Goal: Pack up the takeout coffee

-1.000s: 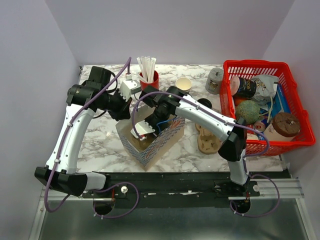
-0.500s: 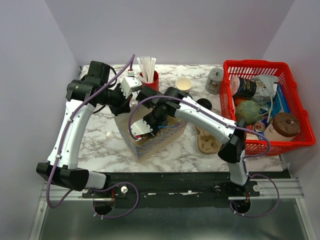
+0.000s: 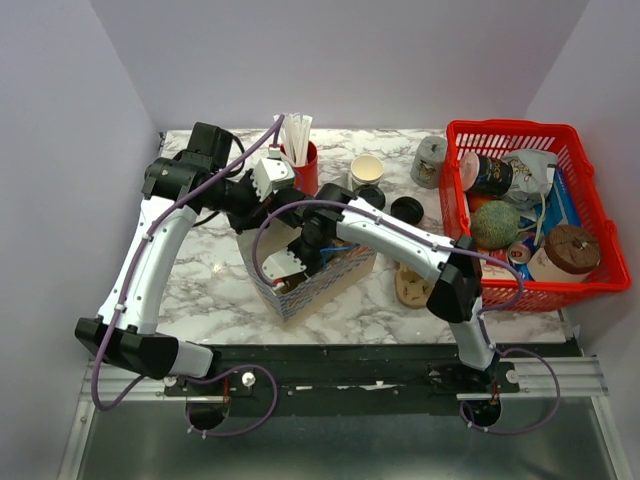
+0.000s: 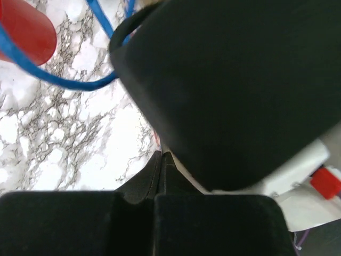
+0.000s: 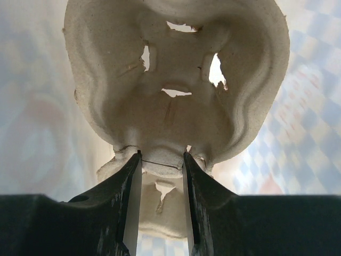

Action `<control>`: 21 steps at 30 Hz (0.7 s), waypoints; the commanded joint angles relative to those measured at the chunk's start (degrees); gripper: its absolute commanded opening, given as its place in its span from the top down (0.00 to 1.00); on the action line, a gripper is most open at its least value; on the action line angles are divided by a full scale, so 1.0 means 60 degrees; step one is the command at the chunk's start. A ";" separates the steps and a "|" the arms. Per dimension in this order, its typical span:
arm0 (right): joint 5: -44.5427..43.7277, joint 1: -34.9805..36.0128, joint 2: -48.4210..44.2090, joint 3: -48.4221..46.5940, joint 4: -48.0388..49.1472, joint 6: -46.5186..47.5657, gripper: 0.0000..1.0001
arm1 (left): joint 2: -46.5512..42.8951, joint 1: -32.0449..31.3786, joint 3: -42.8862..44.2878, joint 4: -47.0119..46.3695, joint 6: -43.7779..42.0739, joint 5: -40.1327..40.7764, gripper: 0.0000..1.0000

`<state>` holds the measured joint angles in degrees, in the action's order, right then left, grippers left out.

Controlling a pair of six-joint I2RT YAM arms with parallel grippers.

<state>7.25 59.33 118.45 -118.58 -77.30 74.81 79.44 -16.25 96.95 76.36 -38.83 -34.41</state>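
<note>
The takeout coffee cup (image 3: 366,168), cream paper and open at the top, stands at the back of the table, with a round black lid (image 3: 406,209) to its front right. My right gripper (image 5: 161,154) is down inside the checked paper bag (image 3: 312,277), shut on the rim of a brown pulp cup tray (image 5: 176,96). My left gripper (image 4: 161,154) is shut at the bag's back left corner, with a thin edge of the bag (image 4: 156,140) between its tips.
A red cup of white straws (image 3: 300,160) stands just behind the left gripper. A second black disc (image 3: 370,196) lies beside the right arm. Another pulp tray (image 3: 412,285) sits right of the bag. A full red basket (image 3: 520,135) and a grey jar (image 3: 430,160) are at the right.
The right gripper has gone lower into the bag with the tray. The left arm has shifted right and back towards the straws, and the bag's mouth has moved with it.
</note>
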 commanded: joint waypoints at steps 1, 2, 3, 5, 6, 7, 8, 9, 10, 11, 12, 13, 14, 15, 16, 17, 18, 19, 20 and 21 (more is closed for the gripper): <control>0.0286 -0.0030 0.0414 0.0355 -0.1224 0.0320 0.86 | -0.0247 -0.0177 -0.0103 -0.0026 -0.0106 -0.0592 1.00; 0.0301 -0.0030 0.0457 0.0398 -0.1238 0.0321 0.85 | -0.0218 -0.0192 -0.0089 -0.0055 -0.0062 -0.0592 1.00; 0.0330 -0.0045 0.0487 0.0428 -0.1267 0.0350 0.84 | -0.0203 -0.0192 -0.0103 -0.0055 -0.0047 -0.0636 1.00; 0.0345 -0.0030 0.0516 0.0472 -0.1268 0.0394 0.75 | -0.0217 -0.0192 -0.0132 -0.0099 0.0011 -0.0666 1.00; 0.0345 -0.0045 0.0517 0.0487 -0.1268 0.0394 0.71 | -0.0217 -0.0192 -0.0190 -0.0114 0.0026 -0.0666 1.00; 0.0316 -0.0030 0.0517 0.0458 -0.1268 0.0379 0.68 | -0.0246 -0.0192 -0.0220 -0.0143 0.0026 -0.0637 1.00; 0.0272 -0.0030 0.0517 0.0443 -0.1268 0.0379 0.64 | -0.0247 -0.0192 -0.0249 -0.0172 0.0026 -0.0636 0.99; 0.0199 -0.0030 0.0502 0.0428 -0.1282 0.0336 0.62 | -0.0247 -0.0192 -0.0279 -0.0172 0.0026 -0.0593 0.99; 0.0141 -0.0045 0.0502 0.0399 -0.1268 0.0306 0.61 | -0.0247 -0.0192 -0.0293 -0.0187 0.0026 -0.0549 0.99; 0.0111 -0.0045 0.0502 0.0370 -0.1282 0.0291 0.56 | -0.0247 -0.0192 -0.0279 -0.0202 0.0041 -0.0505 0.99; 0.0053 -0.0059 0.0444 0.0355 -0.1282 0.0277 0.53 | -0.0261 -0.0192 -0.0279 -0.0216 0.0026 -0.0505 0.99; 0.0023 -0.0059 0.0429 0.0340 -0.1268 0.0219 0.51 | -0.0261 -0.0192 -0.0279 -0.0231 0.0041 -0.0461 0.99; -0.0006 -0.0045 0.0414 0.0326 -0.1282 0.0189 0.47 | -0.0247 -0.0192 -0.0279 -0.0260 0.0055 -0.0461 0.99; -0.0021 -0.0059 0.0399 0.0282 -0.1268 0.0160 0.45 | -0.0247 -0.0192 -0.0264 -0.0289 0.0099 -0.0446 0.98; 0.0008 -0.0059 0.0356 0.0253 -0.1268 0.0101 0.42 | -0.0247 -0.0192 -0.0279 -0.0319 0.0143 -0.0446 0.99; -0.0006 -0.0059 0.0341 0.0252 -0.1282 0.0072 0.41 | -0.0247 -0.0192 -0.0279 -0.0377 0.0187 -0.0446 0.98; 0.0052 -0.0045 0.0297 0.0194 -0.1282 0.0057 0.41 | -0.0261 -0.0192 -0.0293 -0.0436 0.0347 -0.0446 0.98; 0.0052 -0.0045 0.0224 0.0165 -0.1268 0.0013 0.40 | -0.0261 -0.0192 -0.0322 -0.0480 0.0421 -0.0446 0.97; 0.0081 -0.0059 0.0180 0.0150 -0.1282 -0.0002 0.39 | -0.0305 -0.0192 -0.0323 -0.0611 0.0523 -0.0432 0.95; 0.0096 -0.0059 0.0122 0.0121 -0.1268 -0.0031 0.39 | -0.0349 -0.0192 -0.0366 -0.0713 0.0655 -0.0417 0.92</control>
<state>8.14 58.85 120.29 -116.20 -77.21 75.55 79.11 -16.99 95.42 75.85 -37.58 -35.03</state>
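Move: The bag's floor, where the held cup holder is to go, lies roughly 10 cm straight below the right hand. Outside the bag, the lidded coffee cup stands some 13 cm farther out and 12 cm to that hand's right; the red straw cup is about 17 cm ahead and 2 cm to its left. From the left hand, up at the bag's rim, the floor is about 22 cm down, 9 cm right and 3 cm back. The pulp cup holder, still pinched at its narrow waist inside the open bag, is lowered about 2.5 cm by the right hand towards the floor. That hand then stops, hardly turning, and spreads its fingers to let go, staying down between the bag walls. The left hand stays almost still at the rim, its fingers all but shut on the paper. ##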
